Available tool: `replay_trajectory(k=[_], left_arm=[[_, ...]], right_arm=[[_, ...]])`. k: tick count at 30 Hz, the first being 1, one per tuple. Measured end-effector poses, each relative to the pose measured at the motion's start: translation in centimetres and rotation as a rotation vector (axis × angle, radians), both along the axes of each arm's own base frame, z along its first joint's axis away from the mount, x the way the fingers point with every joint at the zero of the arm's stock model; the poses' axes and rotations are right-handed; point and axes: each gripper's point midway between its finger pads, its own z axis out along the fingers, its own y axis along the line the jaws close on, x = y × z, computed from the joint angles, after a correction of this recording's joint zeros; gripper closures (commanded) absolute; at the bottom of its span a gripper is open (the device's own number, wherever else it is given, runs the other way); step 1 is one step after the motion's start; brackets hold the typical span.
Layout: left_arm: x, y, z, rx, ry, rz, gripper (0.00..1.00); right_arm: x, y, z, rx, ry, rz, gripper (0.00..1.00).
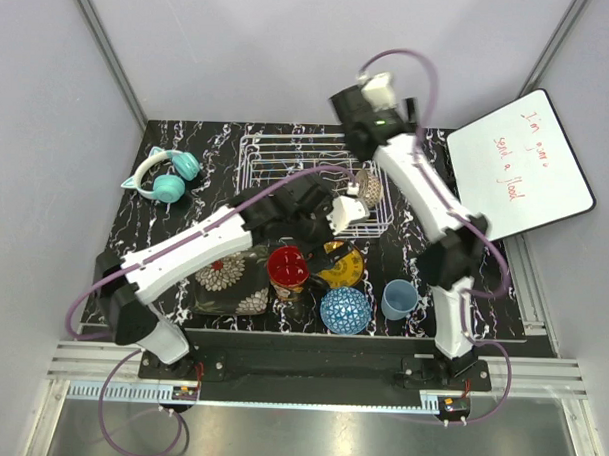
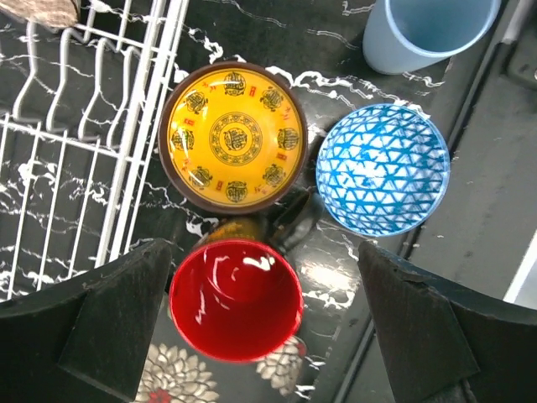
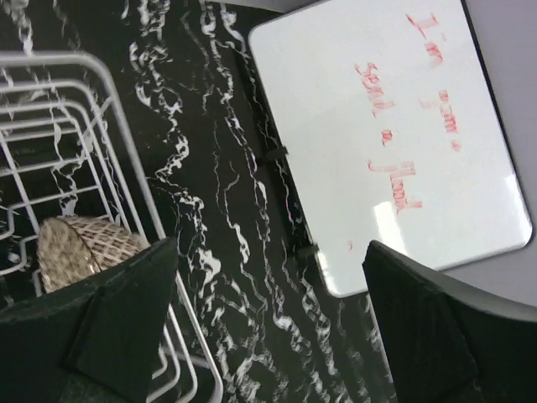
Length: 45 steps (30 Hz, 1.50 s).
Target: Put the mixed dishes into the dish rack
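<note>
The white wire dish rack (image 1: 301, 173) stands at the back middle, with the brown-mesh bowl (image 1: 367, 185) in its right end; the bowl also shows in the right wrist view (image 3: 80, 248). The red mug (image 2: 235, 300), yellow patterned plate (image 2: 235, 138), blue patterned bowl (image 2: 383, 168) and light-blue cup (image 2: 424, 34) lie on the table in front of the rack. The square floral plate (image 1: 228, 280) lies left of them. A dark handle (image 2: 294, 220) shows on the red mug. My left gripper (image 2: 264, 327) is open, above the red mug. My right gripper (image 3: 268, 327) is open and empty, high over the rack's right edge.
Teal cat-ear headphones (image 1: 164, 175) lie at the back left. A whiteboard (image 1: 519, 175) with red writing leans off the table's right edge. The table is black marble pattern, with a metal rail along the near edge (image 1: 310, 368).
</note>
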Motion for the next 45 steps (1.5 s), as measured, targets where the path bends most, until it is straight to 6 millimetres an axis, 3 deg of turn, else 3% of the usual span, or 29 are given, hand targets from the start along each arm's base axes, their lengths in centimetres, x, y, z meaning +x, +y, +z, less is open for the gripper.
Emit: replay_trajectory(k=[3, 5, 8, 10, 12, 19, 21, 26, 32, 39, 45], left_arm=[[0.4, -1.1, -2.3, 0.069, -0.017, -0.023, 0.01], [0.7, -1.7, -4.2, 0.120, -0.028, -0.041, 0.01], [0.5, -2.2, -6.8, 0.175, -0.036, -0.069, 0.01], [0.0, -2.2, -8.3, 0.214, -0.046, -0.093, 0.01], [-0.7, -2.3, -9.1, 0.244, -0.070, -0.123, 0.01], [-4.4, -5.1, -9.9, 0.263, -0.141, -0.257, 0.01], [-4.9, -5.6, -10.5, 0.275, -0.136, -0.274, 0.01], [-5.7, -6.5, -11.1, 0.304, -0.143, -0.302, 0.01], [-7.9, -7.8, -10.2, 0.320, -0.143, -0.330, 0.01], [-10.0, -8.0, -9.5, 0.334, -0.127, -0.354, 0.01], [-10.9, -7.7, -10.7, 0.360, -0.080, -0.321, 0.01]], right_arm=[[-3.6, -4.0, 6.0, 0.166, -0.137, -0.090, 0.00], [-7.5, -8.0, 9.1, 0.285, -0.242, -0.155, 0.00], [-13.3, -11.8, 10.2, 0.393, -0.326, -0.200, 0.00], [-16.1, -12.5, 9.4, 0.455, -0.337, -0.191, 0.00], [-17.5, -12.7, 8.8, 0.493, -0.346, -0.182, 0.00], [-17.3, -11.7, 3.4, 0.482, -0.214, -0.182, 0.00], [-17.1, -11.4, 2.7, 0.479, -0.192, -0.180, 0.00], [-17.0, -11.6, 2.7, 0.482, -0.193, -0.184, 0.00], [-17.2, -13.1, 2.4, 0.474, -0.200, -0.231, 0.00], [-17.7, -14.9, 2.6, 0.472, -0.219, -0.277, 0.00], [-18.8, -15.3, 4.1, 0.503, -0.267, -0.266, 0.00]])
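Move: The blue patterned bowl lies some 8 cm back and 10 cm to the right of the open left hand, about 20 cm below it. At much that depth, the yellow dish is 3 cm ahead and 6 cm right, the red mug 1 cm ahead and 5 cm left, the blue cup 5 cm back and 21 cm right. From the right hand the bowl is about 35 cm back, 13 cm left, 24 cm below. Left hand goes back, down and right about 17 cm towards the blue bowl; right retreats back-right from rack. ##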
